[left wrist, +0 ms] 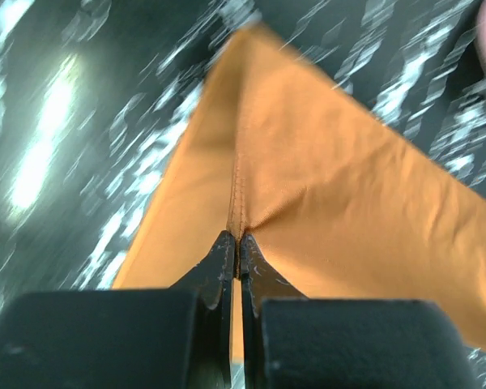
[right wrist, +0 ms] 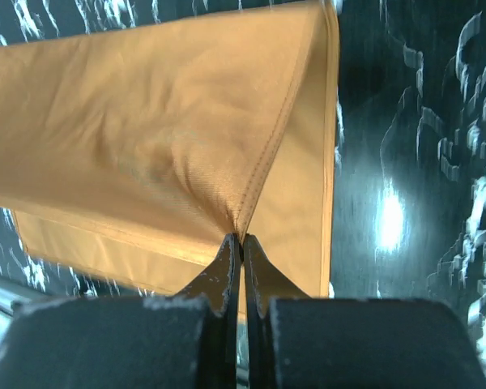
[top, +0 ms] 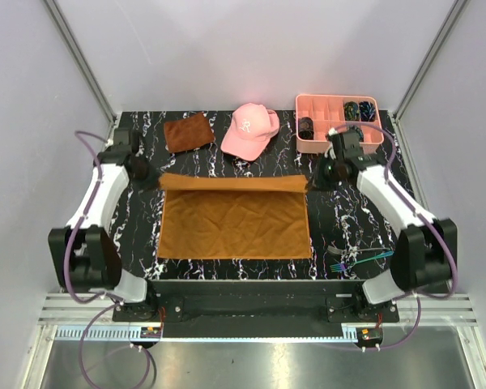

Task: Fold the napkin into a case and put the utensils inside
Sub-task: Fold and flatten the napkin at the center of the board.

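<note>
The orange-brown napkin lies spread on the black marbled table, its far edge lifted and turned over toward the front as a narrow band. My left gripper is shut on the napkin's far left corner, pinching the hem. My right gripper is shut on the far right corner, where the cloth bunches at my fingertips. The utensils, thin iridescent pieces with a fork's tines showing, lie at the front right beside the right arm's base. No case shape shows.
A pink cap sits at the back centre, a smaller rust-brown cloth to its left. A pink compartment tray with dark items stands at the back right, just behind my right wrist.
</note>
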Controlling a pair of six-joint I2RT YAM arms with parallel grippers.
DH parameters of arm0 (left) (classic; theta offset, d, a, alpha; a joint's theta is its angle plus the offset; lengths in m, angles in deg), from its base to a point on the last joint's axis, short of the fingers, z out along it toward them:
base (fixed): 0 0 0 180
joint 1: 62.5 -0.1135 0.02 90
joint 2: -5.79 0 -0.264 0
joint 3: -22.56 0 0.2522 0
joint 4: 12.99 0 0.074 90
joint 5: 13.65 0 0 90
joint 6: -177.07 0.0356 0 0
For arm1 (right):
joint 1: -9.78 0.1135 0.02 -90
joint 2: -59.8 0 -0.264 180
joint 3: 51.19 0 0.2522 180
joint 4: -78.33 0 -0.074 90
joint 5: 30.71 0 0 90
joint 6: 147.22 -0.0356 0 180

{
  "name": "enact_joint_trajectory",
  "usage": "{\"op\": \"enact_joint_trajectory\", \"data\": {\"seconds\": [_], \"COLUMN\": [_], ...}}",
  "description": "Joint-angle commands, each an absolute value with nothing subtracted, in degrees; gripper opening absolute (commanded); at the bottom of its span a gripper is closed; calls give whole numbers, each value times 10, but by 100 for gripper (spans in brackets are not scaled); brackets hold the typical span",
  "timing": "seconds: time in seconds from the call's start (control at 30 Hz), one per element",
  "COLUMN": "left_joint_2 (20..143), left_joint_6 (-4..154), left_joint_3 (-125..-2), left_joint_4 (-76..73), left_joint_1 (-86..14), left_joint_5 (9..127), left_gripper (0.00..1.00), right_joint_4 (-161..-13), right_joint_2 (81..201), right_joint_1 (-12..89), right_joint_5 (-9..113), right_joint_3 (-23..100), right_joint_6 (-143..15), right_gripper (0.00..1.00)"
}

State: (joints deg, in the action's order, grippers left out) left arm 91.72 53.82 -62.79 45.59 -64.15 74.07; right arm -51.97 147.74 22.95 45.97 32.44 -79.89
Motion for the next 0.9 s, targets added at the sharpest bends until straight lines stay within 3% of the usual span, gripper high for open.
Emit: {"op": "enact_joint_trajectory", "data": {"seconds": [0.0, 0.23, 0.87], "left_joint_2": [865, 809, 808], "left_joint_6": [542, 450, 411], "left_joint_3": [-563, -433, -404], "left_joint_4": [549, 532, 522], "left_joint_1": [-650, -651, -651], "left_joint_5": [774, 742, 825], "left_gripper": [0, 0, 0], "right_joint_4": [-482, -491, -553], "right_joint_2": [1389, 1349, 1315], "right_joint_1": [228, 228, 230], "right_joint_5": [445, 408, 380], "right_joint_3": [241, 147, 29], "right_joint_6": [-820, -844, -890], "right_gripper": [0, 0, 3]}}
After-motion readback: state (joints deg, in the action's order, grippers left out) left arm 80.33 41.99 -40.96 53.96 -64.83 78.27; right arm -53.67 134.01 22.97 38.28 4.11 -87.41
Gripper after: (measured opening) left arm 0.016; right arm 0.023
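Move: Both grippers already pinch the corners of the napkin's lifted far edge. The left-hand near corner lies about 18 cm back, 1 cm left and 11 cm below the left gripper; the brown pouch is 13 cm ahead and 6 cm right of that gripper, the pink cap 13 ahead and 22 right. The right-hand near corner lies 18 cm back and 1 cm right of the right gripper, the forks some 17 back and 15 right, the pink organizer 15 ahead and 8 right. Keep both grippers shut on the hem and bring them back together some 13 cm, sinking about 8 cm on the way, to carry the held edge over the lower layer towards the napkin's near edge. Tip the fingers to point more steeply down, by nearly 20 degrees. Let the left gripper get there first, then hold it in place, turning slightly counter-clockwise, while the right eases in. ##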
